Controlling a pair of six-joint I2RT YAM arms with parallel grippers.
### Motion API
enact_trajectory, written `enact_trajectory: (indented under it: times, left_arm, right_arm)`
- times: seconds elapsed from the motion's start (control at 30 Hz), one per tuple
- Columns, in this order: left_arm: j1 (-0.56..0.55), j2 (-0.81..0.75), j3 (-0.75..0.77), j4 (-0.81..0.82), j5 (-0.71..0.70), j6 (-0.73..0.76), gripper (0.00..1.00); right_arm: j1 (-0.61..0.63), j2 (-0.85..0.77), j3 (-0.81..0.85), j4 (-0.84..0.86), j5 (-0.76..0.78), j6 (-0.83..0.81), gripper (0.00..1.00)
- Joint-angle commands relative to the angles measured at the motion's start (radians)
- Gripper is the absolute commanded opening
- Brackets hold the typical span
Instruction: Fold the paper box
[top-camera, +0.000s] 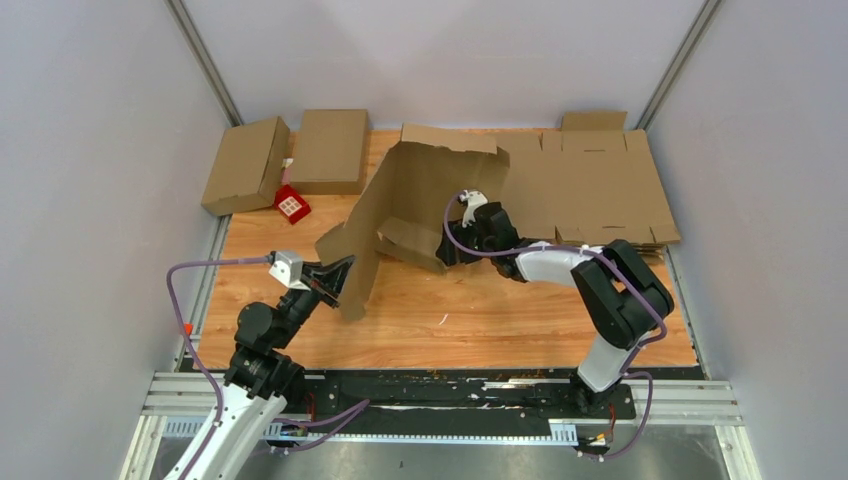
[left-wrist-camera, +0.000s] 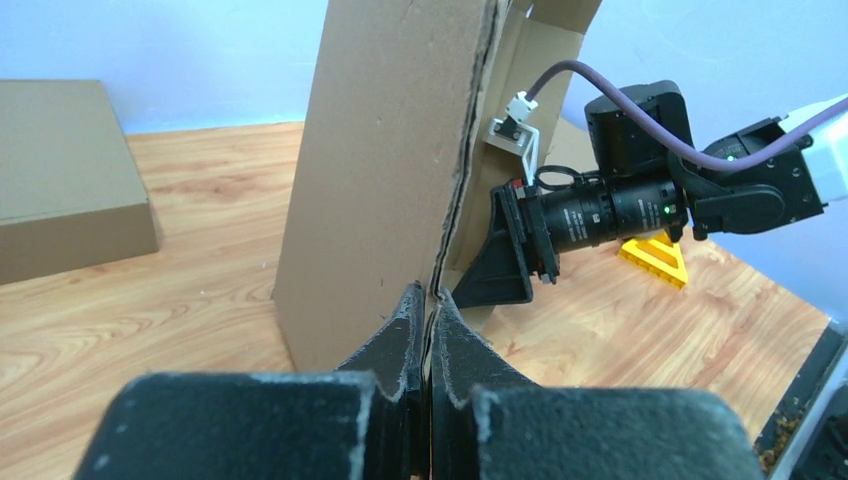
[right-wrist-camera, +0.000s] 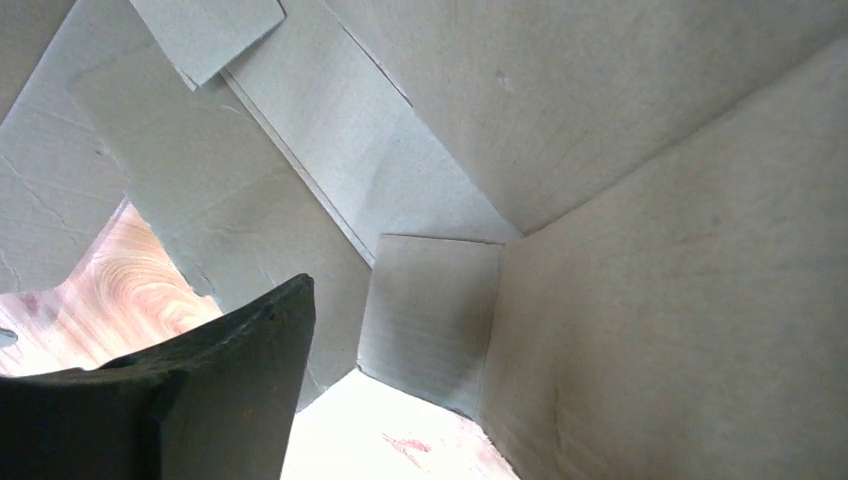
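Observation:
The paper box (top-camera: 420, 195) is a brown cardboard blank, half raised, standing in the middle of the table with its flaps loose. My left gripper (top-camera: 345, 265) is shut on the near lower edge of one tall panel (left-wrist-camera: 390, 180), which sits pinched between its fingertips (left-wrist-camera: 410, 320). My right gripper (top-camera: 452, 248) reaches into the box from the right. One dark finger (right-wrist-camera: 250, 350) shows inside with a gap between it and the wall (right-wrist-camera: 680, 300) beside it. The other finger is hidden by that wall. Nothing is gripped there.
Two closed cardboard boxes (top-camera: 245, 165) (top-camera: 330, 150) lie at the back left, with a small red object (top-camera: 291, 205) beside them. A stack of flat blanks (top-camera: 600, 185) covers the back right. A yellow triangular piece (left-wrist-camera: 655, 258) lies on the wood behind my right arm.

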Motion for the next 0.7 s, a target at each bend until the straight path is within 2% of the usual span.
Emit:
enact_trajectory:
  times: [0.0, 0.2, 0.43, 0.53, 0.67]
  left_arm:
    - [0.0, 0.005, 0.005, -0.081, -0.035, -0.107, 0.0]
    - [0.0, 0.008, 0.02, -0.104, -0.06, -0.107, 0.0]
    - [-0.001, 0.007, 0.016, -0.102, -0.057, -0.106, 0.0]
    - [0.0, 0.009, 0.015, -0.095, -0.053, -0.118, 0.0]
    - [0.0, 0.016, 0.017, -0.088, -0.046, -0.117, 0.0]
  right_arm:
    - [-0.016, -0.09, 0.012, 0.105, 0.032, 0.095, 0.7]
    - [0.003, -0.122, 0.015, 0.056, 0.147, 0.029, 0.83]
    - [0.019, -0.141, -0.008, 0.083, 0.172, 0.046, 0.82]
    - [0.046, -0.125, 0.018, 0.047, 0.241, 0.032, 0.91]
    - [0.095, -0.087, 0.082, -0.034, 0.332, -0.035, 0.96]
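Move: The near right corner of the paper box, with its square tab, sits right at my right fingers, about 1 cm ahead and 1 cm down. The near flap's middle is some 6 cm left and 2 cm ahead, at about fingertip height; the flat cardboard stack is about 14 cm ahead, 23 cm right and 3 cm lower. From my left hand that corner lies roughly 13 cm ahead, 17 cm right and 20 cm down. I let go of the box's near right corner: my right fingers spread from part-open to nearly full while the hand backs off about 2 cm to my right, then rises about 2 cm, edging slightly forward. That wrist tilts its fingers up and turns a little clockwise, some 10 degrees overall. My left hand stays almost in place and keeps its pinch on the left panel's edge. ##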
